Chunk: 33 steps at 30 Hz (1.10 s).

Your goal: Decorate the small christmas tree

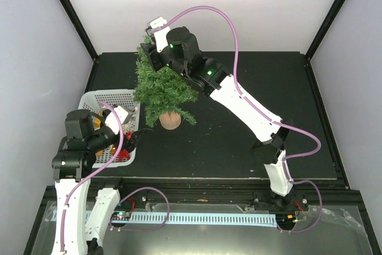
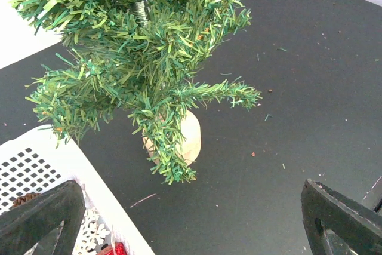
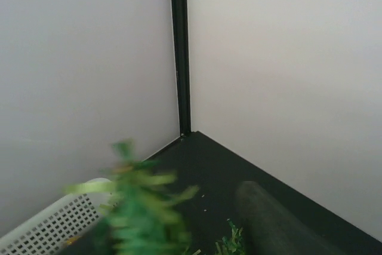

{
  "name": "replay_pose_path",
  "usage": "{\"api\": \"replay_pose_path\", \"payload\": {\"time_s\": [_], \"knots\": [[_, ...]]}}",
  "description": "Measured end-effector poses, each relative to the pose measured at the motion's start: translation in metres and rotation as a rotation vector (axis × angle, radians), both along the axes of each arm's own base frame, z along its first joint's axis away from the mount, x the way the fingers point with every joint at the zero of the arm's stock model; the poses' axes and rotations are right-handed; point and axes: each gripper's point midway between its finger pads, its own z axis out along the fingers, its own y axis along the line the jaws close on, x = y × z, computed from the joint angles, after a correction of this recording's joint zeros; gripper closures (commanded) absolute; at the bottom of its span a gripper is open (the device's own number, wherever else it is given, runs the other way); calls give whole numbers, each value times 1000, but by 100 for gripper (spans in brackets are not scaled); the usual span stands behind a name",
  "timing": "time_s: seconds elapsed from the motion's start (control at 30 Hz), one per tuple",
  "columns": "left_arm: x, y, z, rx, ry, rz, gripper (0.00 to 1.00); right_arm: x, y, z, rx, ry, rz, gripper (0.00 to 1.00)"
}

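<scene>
The small christmas tree [image 1: 161, 85] stands upright on its tan stump [image 1: 170, 120] on the black table, just right of a white basket [image 1: 98, 97]. My right gripper [image 1: 149, 52] is at the tree's top, among the upper needles. In the right wrist view the tree top [image 3: 140, 207] is a green blur beside one dark finger [image 3: 268, 219]; the other finger is hidden. My left gripper [image 2: 191, 228] hangs open over the basket's right edge with nothing between its fingers, and the tree [image 2: 137, 70] and stump [image 2: 192, 138] lie ahead of it.
The basket [image 2: 54, 159] holds ornaments, among them a red one [image 1: 123, 156] and a white snowflake. White walls with black corner posts [image 3: 179, 52] close in the table at the back and sides.
</scene>
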Motion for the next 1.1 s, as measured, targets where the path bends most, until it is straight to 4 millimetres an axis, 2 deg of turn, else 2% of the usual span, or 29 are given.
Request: {"api": "replay_pose_path", "payload": {"time_s": [0.07,0.27,0.47,0.73,0.87,1.1], "knots": [[0,0,0,-2,1,-1,1,0,1,-1,7,7,2,98],[-1,-1,1,-6,0,-6,1,2,0,-2,17,4,-13,99],[0,-1,-1,-7,1,-5,1,4,-18,1,-3,2,-58,99],[-2,0,2,-11,-18,5,1,22,-79,2,-64,20,-182,99],[0,0,3,-10,-22,11,1,17,-108,5,-76,29,-214,99],[1,2,1,-7,-21,19,1,5,-142,21,-67,6,-252,99]]}}
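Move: The tree's tip is right at my right hand, inside the half-open fingers. The wooden pot is some 38 cm beneath it, about 3 cm to the right and level fore and aft. The ornament basket's middle lies roughly 20 cm to that hand's left, 4 cm back and about 37 cm down. From my left hand the tree's tip is around 18 cm ahead, 9 cm to the right and 17 cm above. I finish shutting my right fingers on the top of the tree, pinching the thin tip. Then I carry it by that grip about 14 cm to my right, away from the basket, rising some 2 cm towards the end while the hand turns about 15 degrees clockwise. ##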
